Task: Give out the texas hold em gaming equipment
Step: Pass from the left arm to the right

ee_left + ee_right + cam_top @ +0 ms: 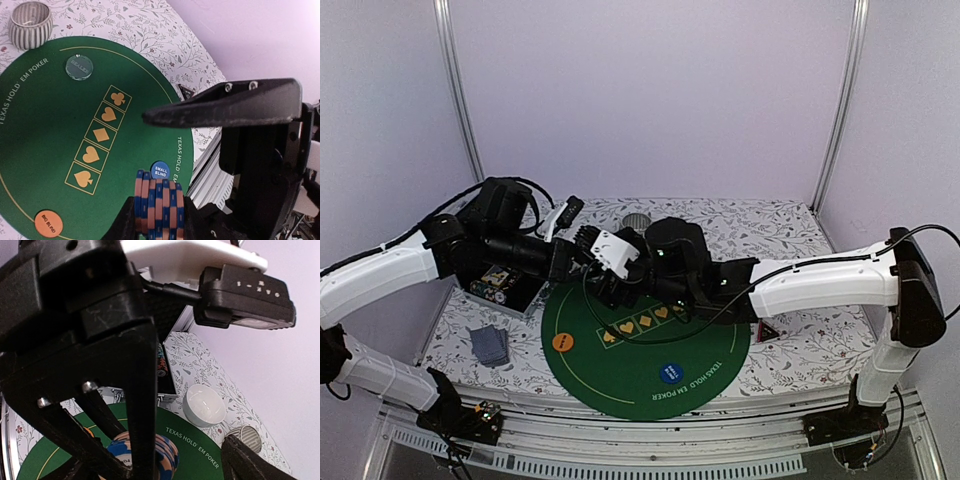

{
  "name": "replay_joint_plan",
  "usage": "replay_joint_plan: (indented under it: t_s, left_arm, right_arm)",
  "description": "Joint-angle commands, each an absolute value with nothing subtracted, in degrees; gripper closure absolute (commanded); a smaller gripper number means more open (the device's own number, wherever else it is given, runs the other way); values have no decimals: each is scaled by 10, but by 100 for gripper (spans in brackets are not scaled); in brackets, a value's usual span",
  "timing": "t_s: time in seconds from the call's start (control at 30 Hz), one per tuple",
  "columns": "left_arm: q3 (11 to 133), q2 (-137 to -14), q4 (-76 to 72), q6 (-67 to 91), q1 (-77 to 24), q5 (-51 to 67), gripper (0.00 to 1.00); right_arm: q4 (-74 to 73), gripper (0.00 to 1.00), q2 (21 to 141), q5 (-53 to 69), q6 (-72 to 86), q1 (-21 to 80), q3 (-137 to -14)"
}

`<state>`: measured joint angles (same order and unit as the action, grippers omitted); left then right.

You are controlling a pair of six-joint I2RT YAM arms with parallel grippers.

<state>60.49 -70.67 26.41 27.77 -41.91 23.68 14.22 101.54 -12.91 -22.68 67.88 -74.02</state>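
Note:
My left gripper (159, 220) is shut on a stack of blue-and-orange striped poker chips (159, 200), held on edge above the big green mat (45, 130). In the top view both grippers meet over the mat's upper left, the left gripper (592, 270) close beside the right gripper (626, 276). The right gripper is open; one of its fingers (225, 105) hangs just above the chips and nothing is gripped. From the right wrist the chips (167, 452) show between the left gripper's black fingers. On the mat lie the pale green dealer disc (79, 67), blue disc (160, 170) and orange disc (48, 223).
A grey-blue card stack (490, 345) lies left of the mat. An open case (502, 285) with more chips stands behind it. A white bowl (204, 405) and a striped grey bowl (245, 437) stand at the mat's far edge. A red-black triangle (767, 330) lies to the right.

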Motion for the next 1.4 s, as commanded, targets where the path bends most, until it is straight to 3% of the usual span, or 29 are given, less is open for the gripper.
replay_joint_plan:
  t_s: [0.0, 0.5, 0.57, 0.7, 0.87, 1.13, 1.23, 1.37]
  left_arm:
    - [603, -699, 255, 279, -423, 259, 100]
    - [605, -716, 242, 277, -423, 281, 100]
    - [603, -718, 240, 279, -423, 282, 100]
    - [603, -724, 239, 281, -423, 287, 100]
    - [604, -724, 238, 280, -423, 284, 100]
    - [595, -720, 234, 280, -422, 286, 100]
    - [584, -723, 220, 286, -422, 294, 100]
    - [550, -731, 173, 314, -421, 310, 96]
  right_arm:
    - [170, 24, 1036, -125, -236, 678, -766]
    - [148, 70, 1032, -138, -237, 670, -748]
    - [145, 70, 1028, -139, -229, 667, -743]
    - [144, 45, 1025, -164, -219, 665, -736]
    - [141, 44, 1020, -164, -220, 665, -733]
    - [127, 73, 1018, -149, -221, 665, -737]
    - [122, 94, 1014, -150, -218, 665, -736]
    - [117, 97, 1010, -152, -204, 665, -725]
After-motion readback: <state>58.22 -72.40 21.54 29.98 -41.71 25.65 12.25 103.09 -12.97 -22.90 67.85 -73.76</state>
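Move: The left gripper already holds the chip stack at its hand point, and the right gripper's open jaws surround it, centred about 1 cm to the left hand's right and 1 cm above it. From the right hand, the stack lies some 1 cm left and 1 cm below, level fore and aft. On the table roughly 20 cm or more below the right hand, the white bowl is about 18 cm ahead and 2 cm left, the ribbed cup 20 cm ahead and 10 cm right, and the orange big blind 5 cm back and 5 cm left. The right gripper sinks about 2.5 cm around the chip stack while its wide-open fingers close to less than half, ease open a little, then close again until they pinch the rims of the chips. Meanwhile the left gripper keeps its own grip on the stack's ends and holds nearly still, yielding only about 1 cm down and 1 cm to its right, with hardly any turn of either wrist. ##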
